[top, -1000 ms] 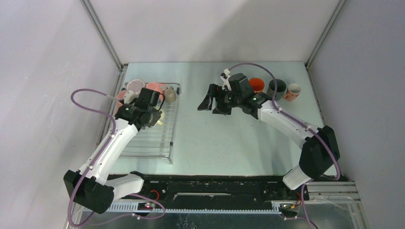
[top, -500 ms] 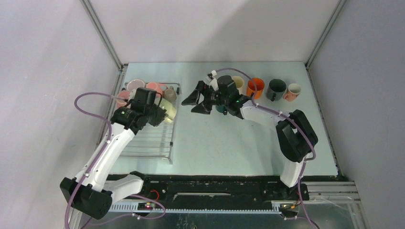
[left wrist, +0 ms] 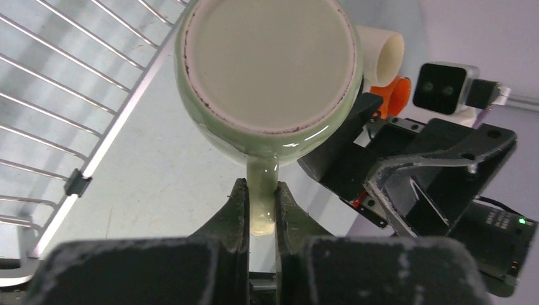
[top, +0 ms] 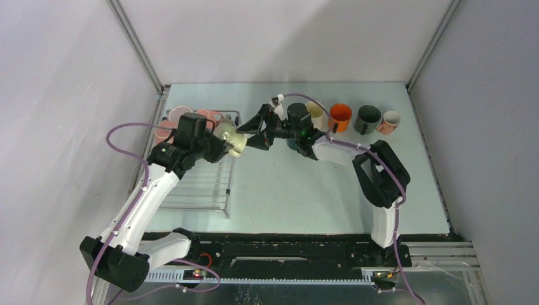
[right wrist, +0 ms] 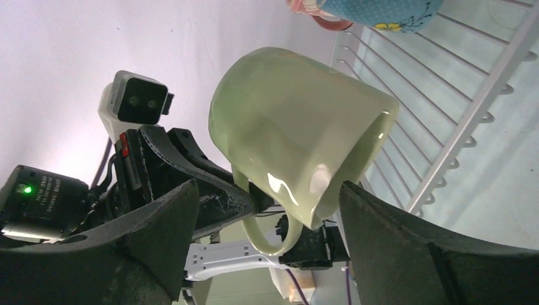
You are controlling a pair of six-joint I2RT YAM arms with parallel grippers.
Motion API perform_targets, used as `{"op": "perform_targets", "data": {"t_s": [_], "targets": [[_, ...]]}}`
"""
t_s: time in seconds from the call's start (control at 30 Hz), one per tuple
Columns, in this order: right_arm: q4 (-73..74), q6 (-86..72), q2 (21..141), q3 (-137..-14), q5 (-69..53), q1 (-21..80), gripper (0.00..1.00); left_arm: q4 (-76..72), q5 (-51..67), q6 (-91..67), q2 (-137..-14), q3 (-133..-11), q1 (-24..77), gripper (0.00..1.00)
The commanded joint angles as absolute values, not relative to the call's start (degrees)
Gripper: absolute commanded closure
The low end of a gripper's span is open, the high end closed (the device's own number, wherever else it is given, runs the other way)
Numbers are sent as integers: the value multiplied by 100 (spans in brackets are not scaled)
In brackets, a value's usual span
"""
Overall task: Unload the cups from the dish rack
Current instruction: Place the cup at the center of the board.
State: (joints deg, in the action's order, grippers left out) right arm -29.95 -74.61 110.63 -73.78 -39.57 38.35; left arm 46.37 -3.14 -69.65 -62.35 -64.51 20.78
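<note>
A pale green cup (top: pixel 232 141) hangs in the air at the right rim of the dish rack (top: pixel 200 184). My left gripper (left wrist: pixel 260 192) is shut on its handle, and the cup's base (left wrist: pixel 267 63) faces the left wrist camera. My right gripper (top: pixel 250 132) is open, one finger on each side of the cup's body (right wrist: pixel 299 140), apart from it. Pink cups (top: pixel 181 114) stand in the rack's far end, and a blue dotted cup (right wrist: pixel 375 9) shows there in the right wrist view.
On the table at the back right stand a cream cup (top: pixel 316 113), an orange cup (top: pixel 340 116), a dark green cup (top: pixel 367 118) and a white-pink cup (top: pixel 389 122) in a row. Grey walls close in the table on both sides.
My right gripper has swung left from the cup row to the green cup, its jaws narrowing slightly. My left gripper has carried the cup rightward off the rack.
</note>
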Motion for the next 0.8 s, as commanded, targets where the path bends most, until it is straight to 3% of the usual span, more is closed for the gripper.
{"op": "perform_targets", "data": {"t_s": [0.0,0.27,0.6,0.67,0.7,0.77], "targets": [[-3885,-8048,11192,-7404,-4095,3862,14,3764,157,-7170,-6113,-6464,2101,100],[-4922,-8871,11381,-7416,-4096,3793,27,3388,609,-7457,-6039,-6169,2102,100],[-5346,-9327,11352,-7410,-4130,3788,77,3102,1014,-7682,-5884,-5928,2101,100],[-5368,-9351,11293,-7405,-4130,3791,91,2982,1123,-7717,-5801,-5806,2101,100],[-5358,-9352,11261,-7402,-4131,3788,99,2941,1172,-7729,-5755,-5740,2101,94],[-5314,-9320,11177,-7402,-4118,3788,100,2881,1231,-7732,-5614,-5603,2101,80]]}}
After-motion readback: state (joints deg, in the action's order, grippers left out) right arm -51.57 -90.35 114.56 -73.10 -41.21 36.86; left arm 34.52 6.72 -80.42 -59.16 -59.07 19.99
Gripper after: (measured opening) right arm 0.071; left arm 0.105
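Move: The green cup, held by its handle in the left fingers, has its middle about 4 cm ahead of the left hand, in line sideways and level in height. From the right hand its middle is about 5 cm to the left, at the same reach and height. From that right hand, the blue cup in the rack is roughly 19 cm left and 5 ahead, the pink cup 15 left and 12 ahead, and the teal cup 14 right and 2 ahead, all some 16 cm lower. The left hand, still gripping the green cup's handle, carries the cup about 3 cm right and 2.5 cm up to the right hand, rolling its left side down by some 15 degrees. The right hand rises about 4 cm, most of it early and at the end, tips its left-pointing fingers up by about 15 degrees, and closes them from nearly wide open to pinch the cup's wall at the rim, one finger inside the mouth and one outside. ##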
